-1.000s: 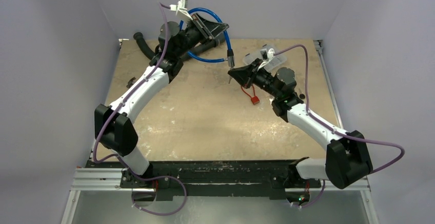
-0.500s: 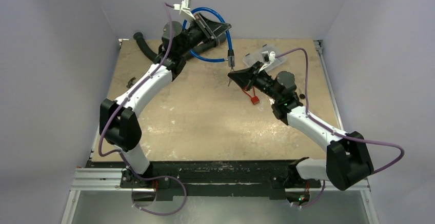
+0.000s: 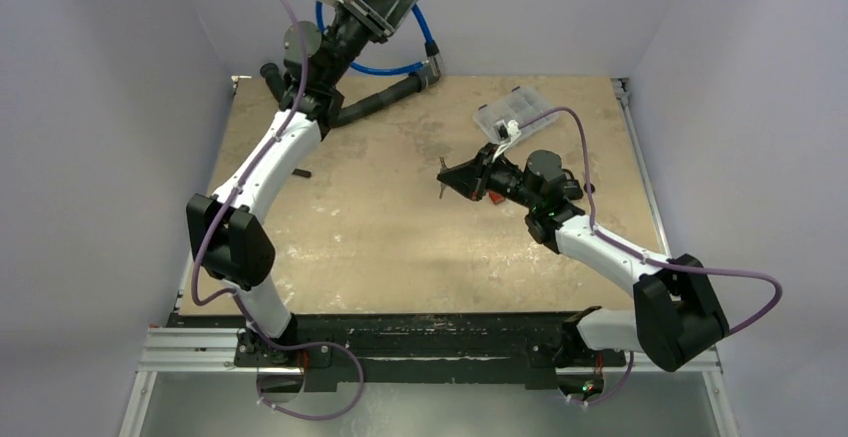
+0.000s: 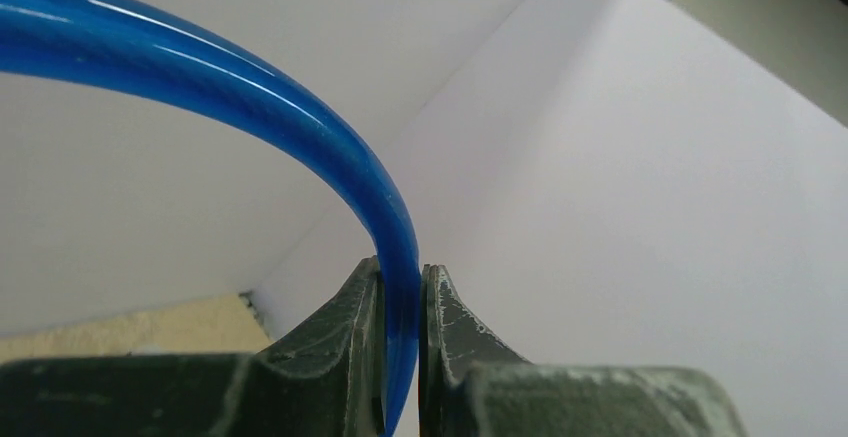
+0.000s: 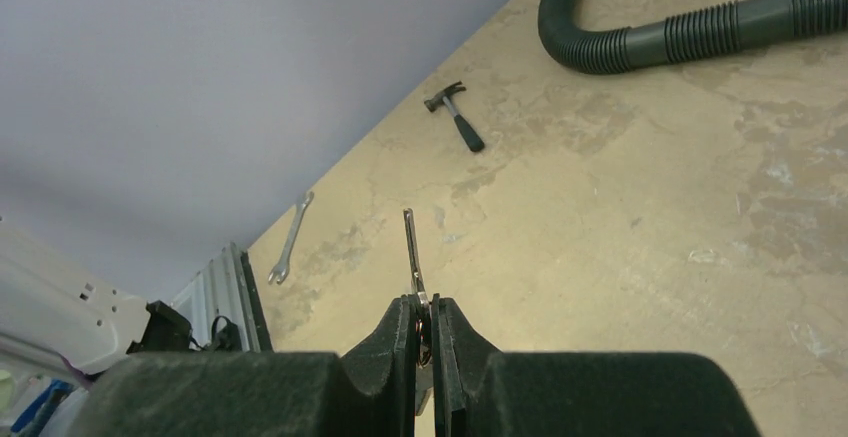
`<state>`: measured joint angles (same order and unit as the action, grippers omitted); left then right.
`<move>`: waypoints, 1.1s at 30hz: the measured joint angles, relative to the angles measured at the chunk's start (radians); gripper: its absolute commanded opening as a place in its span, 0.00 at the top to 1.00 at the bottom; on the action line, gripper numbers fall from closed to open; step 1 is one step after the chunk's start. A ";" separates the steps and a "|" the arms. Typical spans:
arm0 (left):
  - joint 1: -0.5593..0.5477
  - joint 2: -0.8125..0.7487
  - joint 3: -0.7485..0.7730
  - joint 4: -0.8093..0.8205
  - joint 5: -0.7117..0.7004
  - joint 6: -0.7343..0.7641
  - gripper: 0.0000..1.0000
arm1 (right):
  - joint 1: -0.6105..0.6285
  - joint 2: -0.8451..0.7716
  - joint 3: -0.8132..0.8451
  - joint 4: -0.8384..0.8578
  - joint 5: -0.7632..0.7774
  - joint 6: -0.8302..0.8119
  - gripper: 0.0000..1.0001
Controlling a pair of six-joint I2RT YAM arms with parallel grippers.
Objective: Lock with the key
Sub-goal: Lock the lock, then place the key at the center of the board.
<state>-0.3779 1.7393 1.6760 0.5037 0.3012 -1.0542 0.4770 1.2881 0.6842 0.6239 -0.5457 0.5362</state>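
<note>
My right gripper [image 5: 423,302] is shut on the tiny silvery key [image 5: 410,247], whose blade sticks out past the fingertips. In the top view this gripper [image 3: 447,175] hovers over the table's middle right, key [image 3: 441,169] pointing to the back. The small red lock [image 3: 490,196] is mostly hidden under it. My left gripper [image 4: 400,272] is shut on a thick blue cable [image 4: 250,67]. It holds the cable loop [image 3: 410,7] high against the back wall in the top view, where the gripper [image 3: 385,2] is raised. The cable's dark end [image 3: 432,60] hangs down.
A black corrugated hose [image 3: 375,105] lies along the back edge and also shows in the right wrist view [image 5: 680,32]. A clear plastic box [image 3: 510,112] sits at the back right. A small hammer [image 5: 455,117] and a silver spanner [image 5: 290,239] lie at the table's left side.
My left arm has lifted the blue cable higher and to the left, toward the back wall. My right gripper has moved nearer with the key and now covers the red lock.
</note>
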 measured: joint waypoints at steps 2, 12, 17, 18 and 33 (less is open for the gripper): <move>0.012 0.000 0.032 0.022 -0.008 0.006 1.00 | 0.000 0.000 -0.005 -0.013 0.000 0.003 1.00; 0.010 -0.097 -0.120 -0.069 0.003 0.217 1.00 | -0.008 0.002 -0.023 -0.098 0.038 -0.006 1.00; 0.010 -0.158 -0.236 -0.166 0.010 0.332 1.00 | -0.038 0.076 0.006 -0.148 0.063 -0.049 1.00; 0.010 -0.169 -0.253 -0.185 0.010 0.348 1.00 | -0.042 0.106 0.023 -0.158 0.066 -0.060 1.00; 0.010 -0.251 -0.385 -0.383 0.010 0.543 1.00 | -0.051 0.456 0.248 -0.229 0.068 -0.117 1.00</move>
<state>-0.3676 1.4879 1.2911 0.1211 0.3111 -0.5114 0.4263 1.7443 0.9325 0.3954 -0.4778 0.4191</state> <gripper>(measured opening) 0.126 0.124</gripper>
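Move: The left hand holds the blue cable lock over open table, with clear wood about 48 cm below, 5 cm back and 4 cm left. From it the black hose lies 21 cm ahead, 16 left, and the hammer 2 ahead, 30 left. The right hand holds the key; its clear patch is some 24 cm below and 10 ahead. From it the red lock lies 11 ahead, 14 right, and the organizer box 34 ahead, 20 right. Still pinching the blue cable, the left hand rises a couple of centimetres, then sinks to end about 16 cm below its start, easing back and left over the table while its fingers tip from pointing upward to about level. The right hand keeps the key pinched, hardly moves at first, then goes about 13 cm down and 8 cm forward towards the table, its fingers tipping some 20 degrees downward. ##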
